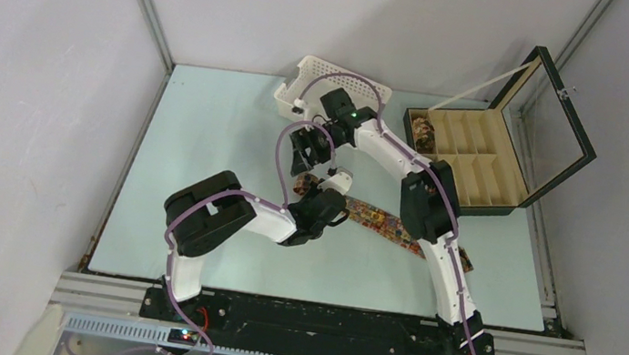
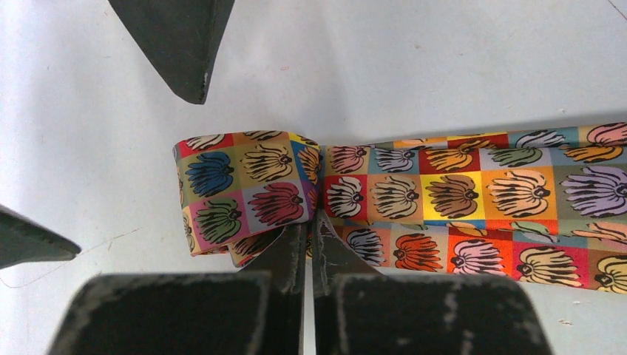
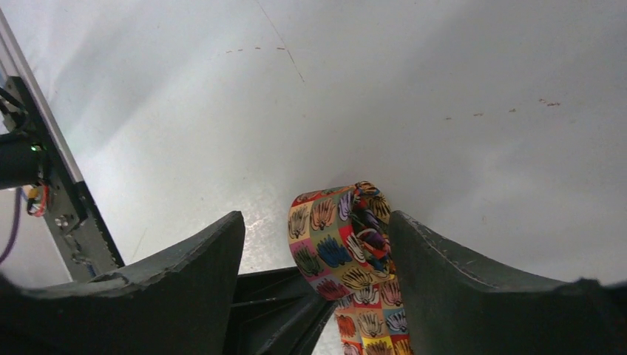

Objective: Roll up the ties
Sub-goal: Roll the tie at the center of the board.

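Note:
One tie (image 1: 378, 221) with bright flower squares lies flat across the middle of the table, running toward the right. Its left end is folded into a small loop (image 2: 240, 188). My left gripper (image 2: 314, 235) is shut on the tie right at the base of that loop. My right gripper (image 3: 316, 222) is open and straddles the loop (image 3: 336, 237) from above; the fabric stands close against one finger (image 3: 473, 288), with a gap to the other (image 3: 185, 281). In the top view it (image 1: 304, 160) hangs just behind the left gripper (image 1: 322, 208). Another tie (image 1: 424, 135) sits coiled in the box.
A white perforated basket (image 1: 332, 86) stands at the back of the table. A black compartmented box (image 1: 478, 162) with its glass lid raised stands at the back right. The right arm's links cross over the tie's right part.

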`<move>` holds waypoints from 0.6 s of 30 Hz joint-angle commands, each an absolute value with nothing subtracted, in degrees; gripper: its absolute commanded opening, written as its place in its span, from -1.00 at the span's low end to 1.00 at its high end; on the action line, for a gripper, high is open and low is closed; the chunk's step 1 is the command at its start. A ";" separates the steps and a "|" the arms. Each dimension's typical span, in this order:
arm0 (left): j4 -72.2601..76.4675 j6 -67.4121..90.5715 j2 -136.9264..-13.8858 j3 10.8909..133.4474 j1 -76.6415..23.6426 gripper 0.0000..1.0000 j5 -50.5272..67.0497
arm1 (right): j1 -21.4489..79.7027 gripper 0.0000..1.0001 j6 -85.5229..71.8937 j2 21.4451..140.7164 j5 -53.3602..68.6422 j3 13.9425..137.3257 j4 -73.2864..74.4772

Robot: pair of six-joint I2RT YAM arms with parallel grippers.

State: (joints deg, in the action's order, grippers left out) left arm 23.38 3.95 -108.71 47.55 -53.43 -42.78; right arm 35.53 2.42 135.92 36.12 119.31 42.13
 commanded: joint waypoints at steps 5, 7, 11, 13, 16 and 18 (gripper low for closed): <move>22.83 3.43 -107.44 46.35 -52.88 -1.00 -41.75 | 36.00 0.33 6.30 138.16 34.39 122.65 44.53; 22.77 3.50 -107.54 46.32 -52.84 -1.00 -41.70 | 36.10 0.26 6.40 138.32 34.57 122.55 44.69; 22.80 3.52 -107.60 46.31 -52.85 -1.00 -41.66 | 36.27 0.08 6.42 138.47 34.76 122.44 44.69; 22.76 3.52 -107.52 46.32 -52.89 -1.00 -41.66 | 36.38 0.02 6.23 138.37 34.72 122.43 44.58; 22.73 3.45 -107.41 46.24 -52.85 -1.00 -41.70 | 36.45 -0.06 5.84 138.20 34.66 122.27 44.12; 22.76 3.43 -107.40 46.23 -52.83 -1.00 -41.74 | 36.45 -0.10 5.56 138.10 34.45 122.18 43.90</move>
State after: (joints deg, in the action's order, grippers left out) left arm 23.38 3.95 -108.71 47.55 -53.43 -42.76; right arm 36.16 5.04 138.37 34.65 119.98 44.49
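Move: The tie roll lies about 5 cm below the right hand, some 2 cm to its right and 1 cm back. From the right hand, the left gripper's tips are some 5 cm right and 3 cm back, the middle of the flat tie about 20 cm right and 9 cm back, and the white basket about 22 cm ahead and 6 cm right. From the left hand, the roll sits roughly 3 cm left and 2 cm ahead, level. Whether the right fingertips touch the tie roll yet can't be told: the right hand sinks about 2.5 cm to it while its fingers draw in from wide open to about half, one on its near side and one on its far side. The left hand stays still, shut, and keeps its pinch on the tie beside the roll. ##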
